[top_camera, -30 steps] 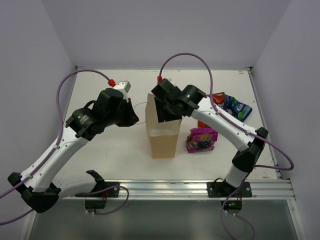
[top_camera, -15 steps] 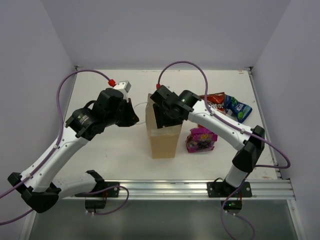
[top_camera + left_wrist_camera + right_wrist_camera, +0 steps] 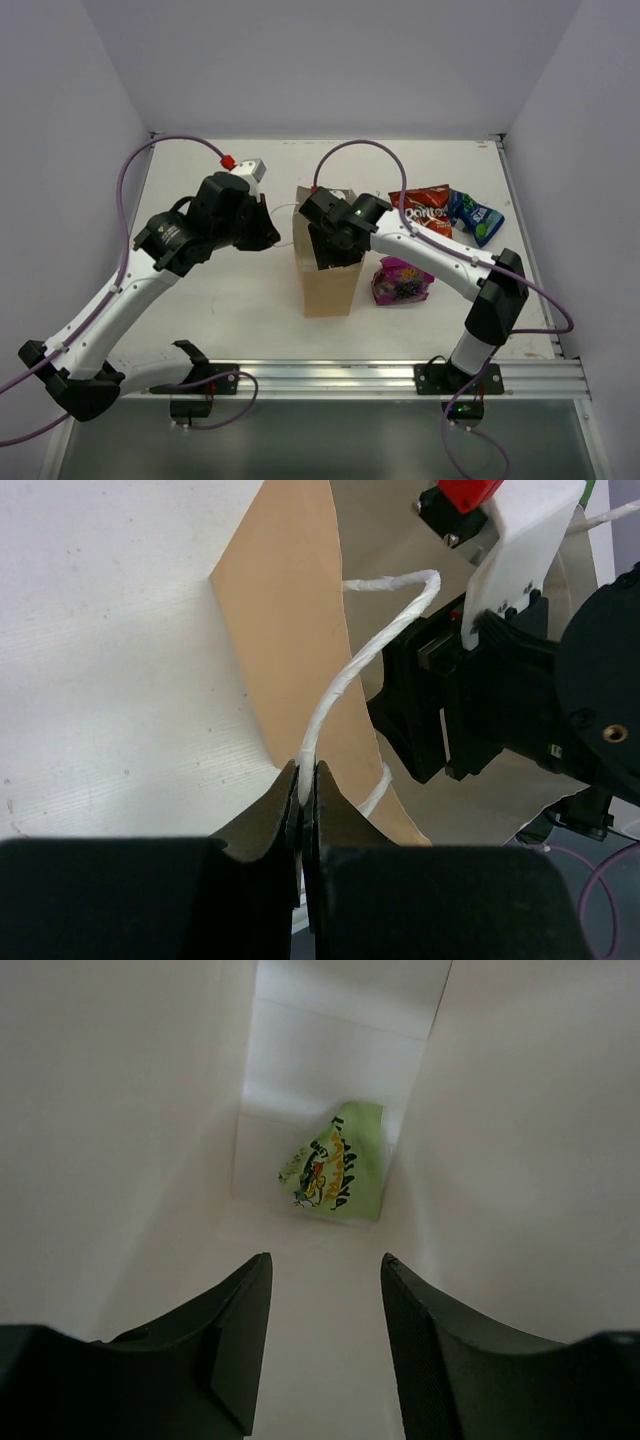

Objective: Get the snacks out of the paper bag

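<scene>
The tan paper bag (image 3: pixel 328 285) stands upright mid-table. My left gripper (image 3: pixel 303 780) is shut on its white cord handle (image 3: pixel 345 680) at the bag's left side (image 3: pixel 268 232). My right gripper (image 3: pixel 325 1270) is open and reaches down inside the bag from above (image 3: pixel 330 240). A green snack packet (image 3: pixel 337 1172) lies at the bag's bottom, beyond my fingertips, not touched. Out on the table to the right lie a purple packet (image 3: pixel 402 280), a red-orange Doritos bag (image 3: pixel 425 208) and a blue packet (image 3: pixel 474 217).
White walls close in the table on the left, back and right. A metal rail (image 3: pixel 400 378) runs along the near edge by the arm bases. Purple cables loop above both arms.
My right gripper has moved down, deeper into the bag's mouth, uncovering the Doritos bag behind it. The left gripper keeps its hold on the handle, almost still.
</scene>
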{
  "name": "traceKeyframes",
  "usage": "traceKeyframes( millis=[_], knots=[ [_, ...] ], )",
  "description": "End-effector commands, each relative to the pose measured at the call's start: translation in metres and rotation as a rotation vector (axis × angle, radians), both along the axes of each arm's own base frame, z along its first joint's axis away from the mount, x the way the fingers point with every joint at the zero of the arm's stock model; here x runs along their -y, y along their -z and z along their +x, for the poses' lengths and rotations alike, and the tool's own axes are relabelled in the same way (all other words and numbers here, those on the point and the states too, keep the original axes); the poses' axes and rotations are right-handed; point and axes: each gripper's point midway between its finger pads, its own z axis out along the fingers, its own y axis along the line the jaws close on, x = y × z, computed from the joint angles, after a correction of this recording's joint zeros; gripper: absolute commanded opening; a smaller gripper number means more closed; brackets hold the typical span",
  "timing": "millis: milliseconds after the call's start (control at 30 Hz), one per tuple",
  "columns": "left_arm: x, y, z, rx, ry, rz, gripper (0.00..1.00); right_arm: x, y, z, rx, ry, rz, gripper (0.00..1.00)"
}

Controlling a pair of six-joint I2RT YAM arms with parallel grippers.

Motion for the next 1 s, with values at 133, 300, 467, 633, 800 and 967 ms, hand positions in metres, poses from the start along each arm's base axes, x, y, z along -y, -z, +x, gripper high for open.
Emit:
traceKeyframes(
  millis=[133,300,467,633,800,967],
  knots=[
    [0.002,-0.015,0.001,0.044,0.028,-0.011,0.00,-0.002,-0.009,-0.007,0.033,-0.013,0.052,0.52],
    [0.001,-0.015,0.000,0.046,0.031,-0.007,0.00,0.002,-0.004,-0.007,0.031,0.001,0.028,0.57],
    [0.000,-0.016,-0.001,0.052,0.034,-0.006,0.00,0.008,0.001,-0.008,0.031,0.020,0.009,0.63],
    [-0.002,-0.016,-0.003,0.051,0.033,-0.004,0.00,0.011,0.005,-0.008,0.031,0.027,-0.016,0.66],
    [-0.004,-0.013,-0.006,0.046,0.033,-0.003,0.00,0.013,0.004,-0.002,0.053,0.034,-0.037,0.70],
    [-0.005,-0.012,-0.008,0.040,0.036,-0.005,0.00,0.013,0.007,0.003,0.064,0.025,-0.057,0.72]
  ],
)
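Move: Inside the bag already, the right hand hangs above the green packet on its floor: the packet lies about 7 cm ahead, 2 cm left and some 13 cm below. Out on the table, the pink packet is roughly 17 cm to that hand's right and 3 cm ahead, the orange packet about 22 cm right and 20 cm ahead. From the left hand, the green packet lies some 7 cm ahead, 11 cm right and 25 cm down. Sinking about 2 cm deeper into the bag towards the green packet, the right hand first draws back some 1 cm, then eases to its right and slightly forward again while its fingers spread from half open to about 70 percent. The left hand stays put and keeps the white paper handle pinched, steadying the bag. ##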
